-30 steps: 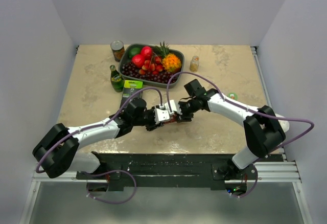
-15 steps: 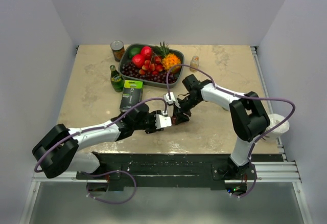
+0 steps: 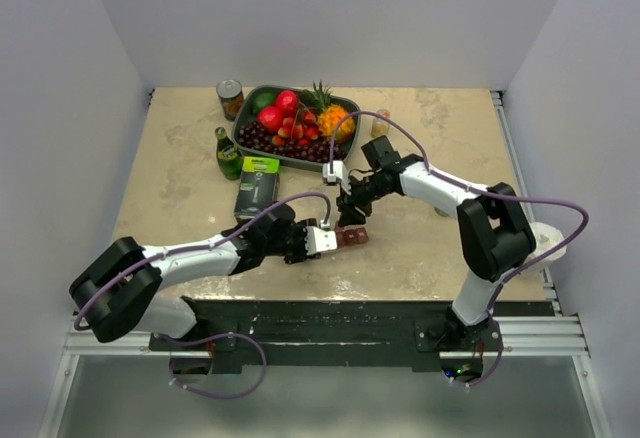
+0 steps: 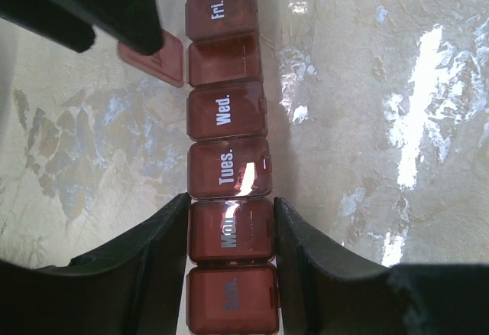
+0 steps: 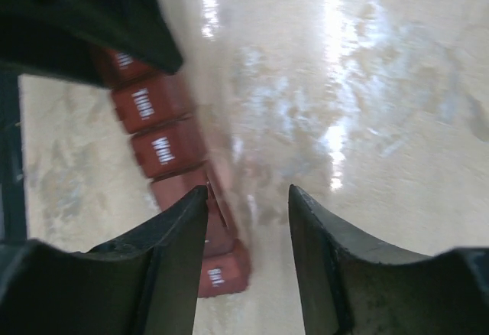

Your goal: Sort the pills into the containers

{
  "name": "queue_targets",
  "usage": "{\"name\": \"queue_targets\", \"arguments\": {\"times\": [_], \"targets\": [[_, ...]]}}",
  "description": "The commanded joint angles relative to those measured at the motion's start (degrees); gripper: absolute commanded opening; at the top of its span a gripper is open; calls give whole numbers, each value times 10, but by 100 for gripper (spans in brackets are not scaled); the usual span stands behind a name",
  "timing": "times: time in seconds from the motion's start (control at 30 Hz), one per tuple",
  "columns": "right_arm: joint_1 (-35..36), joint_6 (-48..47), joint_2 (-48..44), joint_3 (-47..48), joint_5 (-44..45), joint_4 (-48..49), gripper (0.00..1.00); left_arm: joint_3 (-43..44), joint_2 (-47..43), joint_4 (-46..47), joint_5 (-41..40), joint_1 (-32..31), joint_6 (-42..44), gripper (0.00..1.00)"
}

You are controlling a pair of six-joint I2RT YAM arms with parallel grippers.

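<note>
The containers point(image 3: 352, 237) are one dark red strip of day-labelled compartments lying on the table. In the left wrist view the containers point(image 4: 227, 113) run up the picture. My left gripper point(image 4: 231, 200) is shut on the "Mon" compartment, one finger on each side. One lid point(image 4: 153, 58), between "Wed" and "Fri", stands open. From above, my left gripper point(image 3: 327, 240) holds the strip's left end. My right gripper point(image 3: 347, 213) hovers just behind the strip. In its own view the right gripper point(image 5: 246, 197) is open, with the containers point(image 5: 164, 151) by its left finger. No pills are in view.
At the back stand a dark fruit tray point(image 3: 241, 130), a can point(image 3: 230, 98), a green bottle point(image 3: 228, 154) and a small amber bottle point(image 3: 380, 123). A black-and-green box point(image 3: 257, 186) lies left of the grippers. A white object point(image 3: 549, 242) sits at the right edge.
My right gripper has drawn back from the strip towards the rear and its jaws have widened slightly. The left gripper has stayed about where it was with the strip.
</note>
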Motion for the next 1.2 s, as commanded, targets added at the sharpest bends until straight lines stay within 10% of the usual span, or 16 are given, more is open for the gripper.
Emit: {"name": "queue_targets", "arguments": {"times": [0.0, 0.3, 0.73, 0.97, 1.17], "targets": [[-5, 89, -20, -15, 72, 114, 42, -1, 4, 12, 16, -5, 18, 0], [12, 152, 13, -8, 133, 146, 32, 8, 16, 7, -7, -5, 4, 0], [-54, 35, -68, 25, 42, -12, 53, 41, 68, -19, -61, 0, -32, 0], [5, -46, 28, 57, -79, -145, 9, 57, 86, -31, -58, 9, -43, 0], [18, 56, 74, 68, -26, -65, 0, 56, 82, -31, -57, 8, -41, 0]]}}
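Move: The open Thursday compartment of the pill organizer lies about 3 cm back of the right hand, level with it sideways and some 2 cm lower; its half-swung lid is only about 1 cm back. From the right hand the black box stands roughly 18 cm left and 7 cm ahead, the fruit tray 20 cm ahead and 10 cm left. From the left hand, still gripping the organizer, the Thursday compartment is about 6 cm right and 1 cm ahead. Right hand sweeps 8 cm forward past Thursday's lid, then loops back down, fingers shutting; left lowers the held organizer. ##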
